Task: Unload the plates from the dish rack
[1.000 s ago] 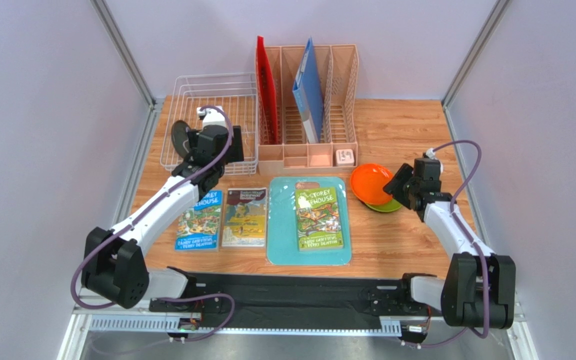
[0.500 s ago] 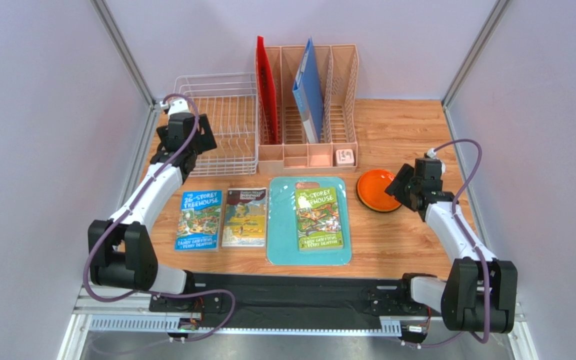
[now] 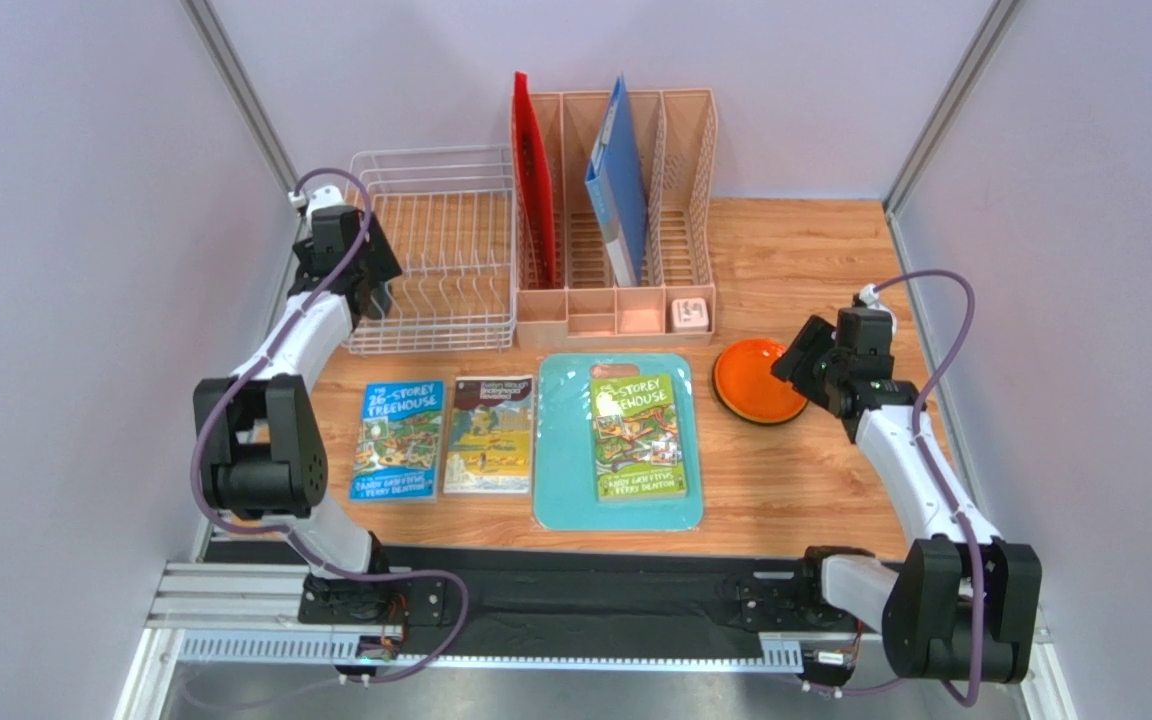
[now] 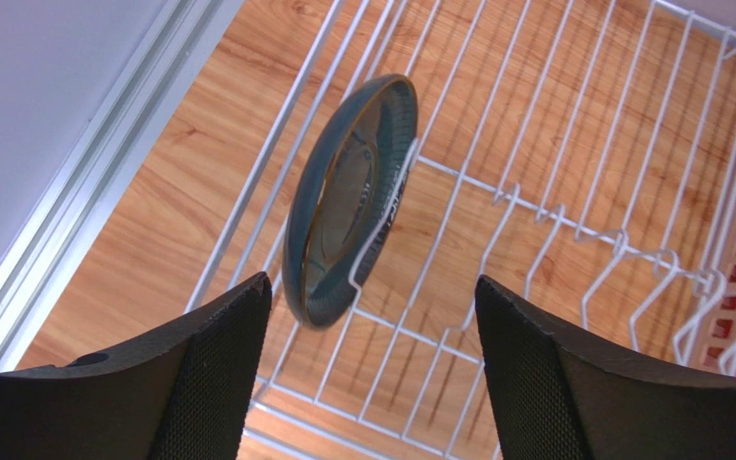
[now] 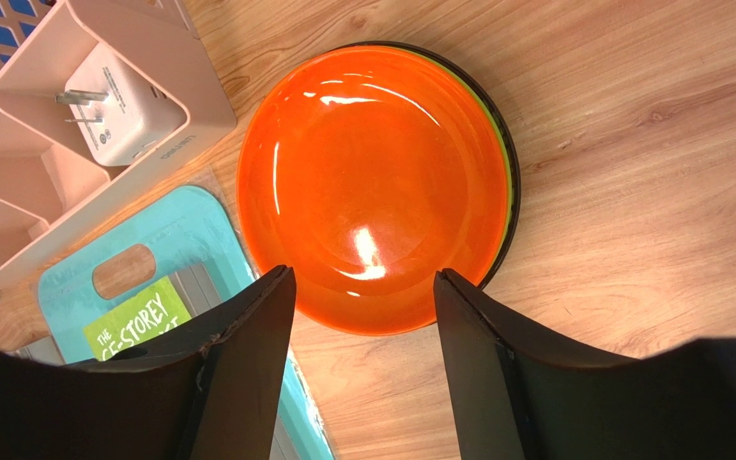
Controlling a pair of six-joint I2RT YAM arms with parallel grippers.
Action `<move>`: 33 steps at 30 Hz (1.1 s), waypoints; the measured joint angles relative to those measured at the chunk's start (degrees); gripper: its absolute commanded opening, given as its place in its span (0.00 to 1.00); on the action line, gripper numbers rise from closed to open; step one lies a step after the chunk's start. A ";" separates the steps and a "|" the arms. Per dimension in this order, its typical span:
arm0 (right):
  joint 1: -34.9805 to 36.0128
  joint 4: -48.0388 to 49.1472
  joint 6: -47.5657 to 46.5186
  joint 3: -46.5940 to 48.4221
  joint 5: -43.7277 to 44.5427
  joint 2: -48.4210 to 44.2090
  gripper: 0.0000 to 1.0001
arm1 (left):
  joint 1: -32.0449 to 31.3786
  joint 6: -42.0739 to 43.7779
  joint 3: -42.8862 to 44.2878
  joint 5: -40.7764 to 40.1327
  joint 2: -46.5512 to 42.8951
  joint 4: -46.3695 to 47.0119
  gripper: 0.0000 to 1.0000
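A dark teal-grey plate [image 4: 353,196] stands on edge between the wires at the left end of the white dish rack [image 3: 440,248] [image 4: 573,144]. My left gripper [image 4: 373,280] [image 3: 361,285] hovers just in front of the plate, open, with nothing between its fingers. In the top view the arm hides that plate. On the table at right lies the orange plate [image 5: 372,182] [image 3: 755,378], stacked on a lime green plate [image 5: 508,182] and a dark one [image 5: 511,244], of which only the rims show. My right gripper [image 5: 363,273] [image 3: 800,365] is open at the stack's right edge, holding nothing.
A peach-pink file organizer [image 3: 620,210] with red and blue folders stands right of the rack, a white charger [image 5: 122,101] in its front tray. A teal cutting board [image 3: 615,443] with a book on it and two more books [image 3: 440,435] lie in front. The enclosure's wall rail [image 4: 84,172] runs left of the rack.
My left arm swung from over the rack's front to its left side, and its jaws narrowed a little. The orange plate now lies squarely on the green one, and the right jaws have opened.
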 measured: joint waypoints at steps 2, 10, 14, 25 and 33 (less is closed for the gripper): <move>0.00 -0.04 -0.02 0.15 0.02 0.31 0.61 | 0.63 0.15 1.60 0.09 2.54 0.33 0.77; -0.02 0.15 -0.42 0.63 0.02 4.61 0.61 | 2.25 0.13 3.74 -0.28 8.04 2.49 0.73; 0.00 0.31 -0.70 0.66 0.02 6.67 0.61 | 2.36 0.04 4.28 -0.70 10.27 3.41 0.60; -0.02 0.83 -1.31 0.85 0.04 8.87 0.61 | 2.97 4.90 3.48 -1.49 11.80 5.53 0.00; 0.00 1.11 -1.29 0.85 -0.22 8.87 0.61 | 2.60 10.40 1.70 0.87 10.51 7.06 0.00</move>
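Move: The dark plate stands on edge in the dish rack about 7 cm ahead of the left hand, 2 cm to its left and some 9 cm below it. The middle of the nearly empty rack is 7 cm ahead and 11 cm to the right; the blue treehouse book lies 23 cm back and 8 cm right, 13 cm below. From the right hand the dark plate is about 23 cm ahead and 68 cm left, while the orange-topped plate stack lies 4 cm ahead, 4 cm left, 7 cm below. The left fingers shut on the near, upper rim of the dark plate and pinch it, after the open hand has sunk about 5 cm while reaching some 3 cm forward and 3 cm left; as they close, the hand rolls about 8 degrees, its left side rising. The right hand sinks about 3.5 cm towards the plate stack, tipping slightly further down, its fingers still open. ##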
